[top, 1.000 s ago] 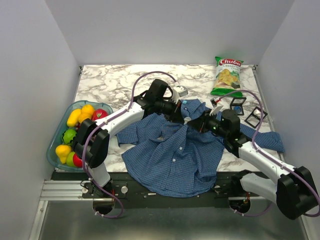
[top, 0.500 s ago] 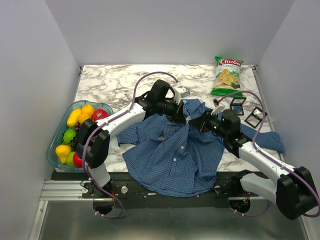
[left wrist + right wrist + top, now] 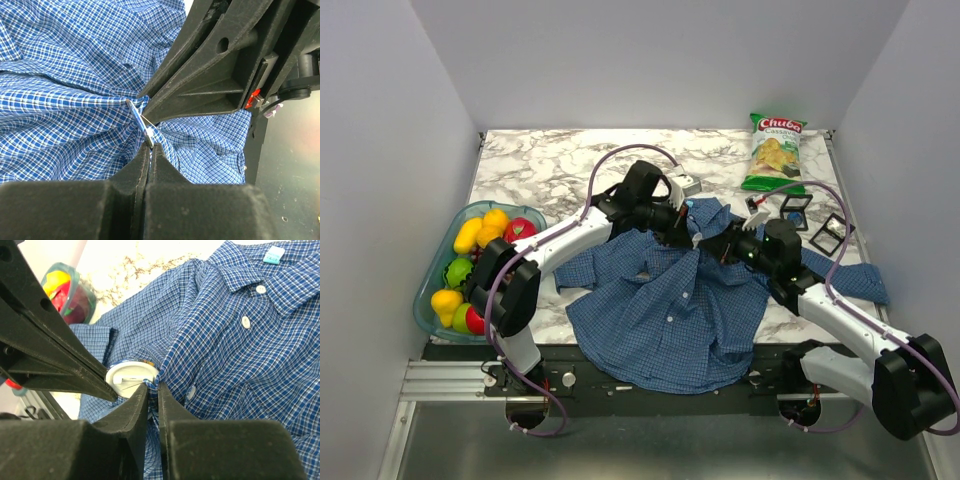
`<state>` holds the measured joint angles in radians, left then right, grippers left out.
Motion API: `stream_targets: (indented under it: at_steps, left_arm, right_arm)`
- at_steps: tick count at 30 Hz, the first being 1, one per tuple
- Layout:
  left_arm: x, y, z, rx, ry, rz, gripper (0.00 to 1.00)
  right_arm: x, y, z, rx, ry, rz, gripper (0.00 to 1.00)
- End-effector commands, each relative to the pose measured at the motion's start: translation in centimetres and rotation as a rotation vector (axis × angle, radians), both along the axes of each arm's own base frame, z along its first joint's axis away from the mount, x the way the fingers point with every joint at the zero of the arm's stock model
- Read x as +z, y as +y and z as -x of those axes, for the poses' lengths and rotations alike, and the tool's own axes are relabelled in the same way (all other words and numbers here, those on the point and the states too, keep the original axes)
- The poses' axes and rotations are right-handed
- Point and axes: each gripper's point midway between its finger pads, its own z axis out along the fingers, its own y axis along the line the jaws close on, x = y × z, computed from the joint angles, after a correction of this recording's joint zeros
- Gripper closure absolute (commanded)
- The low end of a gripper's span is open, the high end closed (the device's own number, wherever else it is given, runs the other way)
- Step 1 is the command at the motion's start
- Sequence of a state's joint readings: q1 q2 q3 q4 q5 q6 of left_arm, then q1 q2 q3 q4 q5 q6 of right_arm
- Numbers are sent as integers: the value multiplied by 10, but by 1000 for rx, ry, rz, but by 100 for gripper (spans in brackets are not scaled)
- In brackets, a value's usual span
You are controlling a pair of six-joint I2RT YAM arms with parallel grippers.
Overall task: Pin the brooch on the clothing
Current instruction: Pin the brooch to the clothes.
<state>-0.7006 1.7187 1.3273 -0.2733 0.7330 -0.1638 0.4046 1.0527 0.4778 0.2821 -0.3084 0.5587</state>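
Note:
The clothing (image 3: 670, 310), a blue checked shirt, lies spread over the near middle of the table. Both grippers meet just below its collar. My left gripper (image 3: 688, 236) is shut on the edge of the brooch (image 3: 129, 375), a round disc whose white back and thin pin face the right wrist camera. From the left wrist the brooch (image 3: 141, 126) shows edge-on at the tips of the left gripper (image 3: 150, 146), against bunched clothing (image 3: 65, 100). My right gripper (image 3: 152, 386) is shut on a raised fold of the clothing (image 3: 240, 355), right beside the pin.
A bowl of toy fruit (image 3: 470, 265) stands at the left table edge. A green chips bag (image 3: 775, 152) lies at the back right, with small black frames (image 3: 830, 232) near it. A small grey-white camera (image 3: 682, 183) sits on the left arm.
The left gripper with the brooch has edged slightly right toward the right gripper. The right jaws have narrowed a little on the fabric fold.

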Motion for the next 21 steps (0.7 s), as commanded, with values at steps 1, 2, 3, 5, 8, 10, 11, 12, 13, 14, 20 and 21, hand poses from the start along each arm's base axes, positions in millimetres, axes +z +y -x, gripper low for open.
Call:
stream_targets:
  at_steps: [1,2,3,5,8,10,11,12,13,14,20,21]
  left_arm:
    - [-3,-4,42,-134,98,-6,100]
    - [-6,-3,42,-134,105,-14,100]
    - [-6,-2,39,-132,107,-12,100]
    - [-5,0,38,-135,104,-9,100]
    - [-4,4,34,-134,106,-2,100]
    - [-5,7,29,-124,111,1,100]
    - [-5,8,29,-126,117,4,100]
    - [-5,8,28,-125,120,5,100]
    - [-4,9,26,-123,118,6,100]
    - [-5,10,28,-128,122,6,100]
    - [-6,11,25,-128,127,11,100]
    - [-6,11,25,-129,126,12,100]
  right_arm:
    - [35,-4,-13,9,-168,17,77]
    - [35,-5,-12,8,-176,23,76]
    - [38,-6,-11,10,-194,28,74]
    - [38,-6,-9,24,-217,51,71]
    - [41,-7,-5,48,-245,82,65]
    - [40,-9,-2,59,-255,98,62]
    - [42,-9,-1,73,-269,108,61]
    - [40,-10,0,80,-264,116,57]
    - [39,-10,1,90,-267,123,56]
    - [39,-11,3,106,-276,132,54]
    - [39,-2,19,268,-310,128,40]
    - [37,1,22,297,-303,129,40]
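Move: The brooch is already in the left fingertips, edge-on with its pin at the raised shirt fold; its middle lies about 2 cm to the left hand's right, level with it. From the right hand it is roughly 2 cm to the left, and the shirt fold lies right at that hand's fingertips. The blue collar label is about 9 cm ahead and 4 cm left of the right hand, the nearer black case some 8 cm ahead and 21 cm right, both perhaps 9 cm lower. The shirt fold beside the brooch is let go by the right fingers, which open from a narrow gap to over half wide as that hand rises about 2.5 cm, backs off roughly 1 cm to its right and tilts up some 15 degrees. The left hand keeps its pinch on the brooch and draws it about 2 cm back, a little left, turning slightly clockwise. ##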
